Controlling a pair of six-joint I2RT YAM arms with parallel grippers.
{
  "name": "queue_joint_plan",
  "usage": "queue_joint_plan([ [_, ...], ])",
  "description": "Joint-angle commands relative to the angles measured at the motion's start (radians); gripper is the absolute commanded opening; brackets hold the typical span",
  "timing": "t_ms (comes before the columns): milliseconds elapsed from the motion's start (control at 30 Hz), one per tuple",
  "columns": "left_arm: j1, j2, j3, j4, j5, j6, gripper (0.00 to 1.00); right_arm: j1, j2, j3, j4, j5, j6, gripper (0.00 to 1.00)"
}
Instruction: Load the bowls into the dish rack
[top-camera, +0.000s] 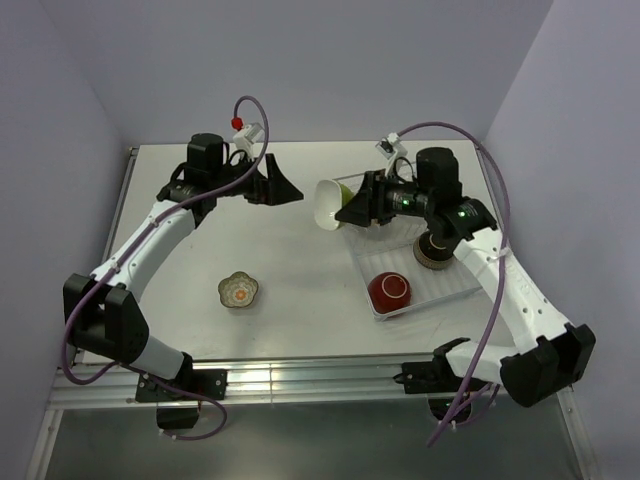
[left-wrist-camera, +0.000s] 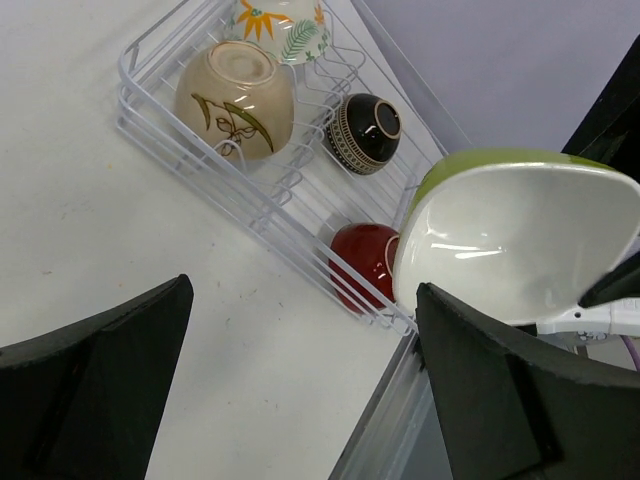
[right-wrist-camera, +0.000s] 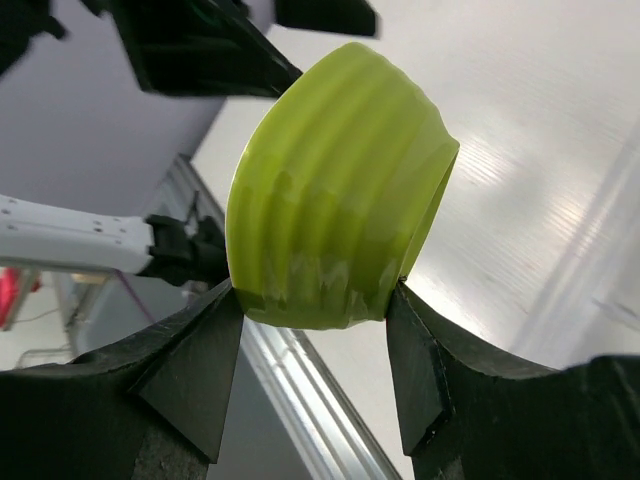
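My right gripper (right-wrist-camera: 315, 292) is shut on the base of the yellow-green bowl (right-wrist-camera: 340, 190), holding it on its side in the air over the dish rack's (top-camera: 445, 285) far left corner, white inside facing left (top-camera: 328, 205). My left gripper (top-camera: 288, 190) hangs open and empty just left of that bowl (left-wrist-camera: 515, 240). In the rack (left-wrist-camera: 170, 140) sit a red bowl (left-wrist-camera: 362, 258), a dark brown bowl (left-wrist-camera: 365, 130), a beige bowl (left-wrist-camera: 235, 95) upside down and a cream bowl with orange flowers (left-wrist-camera: 280, 25). A flower-shaped patterned bowl (top-camera: 238, 290) stands on the table, front left.
The rack lies along the table's right side, under my right arm (top-camera: 500, 280). The table's metal front rail (top-camera: 310, 378) runs between the two arm bases. Purple cables loop over both arms.
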Motion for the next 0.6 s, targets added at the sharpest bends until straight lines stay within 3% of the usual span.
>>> queue_joint_plan([
  [0,0.012,-0.051,0.049,-0.014,-0.031,0.025,1.0,-0.065,-0.076,-0.022,-0.162,0.035,-0.198,0.0],
  [133,0.014,-0.05,0.071,-0.097,-0.133,0.022,0.99,-0.175,-0.072,0.058,-0.429,0.061,-0.395,0.0],
  [267,0.015,-0.067,0.071,-0.166,-0.267,0.089,0.99,-0.252,-0.102,0.055,-0.623,0.258,-0.597,0.0],
  [567,0.015,-0.11,0.042,-0.198,-0.392,0.119,0.99,-0.287,-0.084,-0.009,-0.731,0.545,-0.683,0.0],
])
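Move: The right hand already holds the green bowl. The free spot in the dish rack lies about 24 cm to its right, 3 cm back and some 28 cm below. The red bowl stands roughly 12 cm right and 5 cm back, the black bowl about 24 cm right and 6 cm ahead, both some 26 cm below. From the empty left hand, the free spot is about 33 cm right, 10 cm back and 24 cm below. Rightwards and down sweeps the right hand, about 17 cm across and 10 cm lower, from beside the dish rack to over its free part between the red and black bowls. It keeps its grip on the green bowl and rolls some 40 degrees, swinging the fingers from pointing left to mostly down. The left hand, still wide open and empty, draws off about 5 cm left and a little forward, turning counter-clockwise. ##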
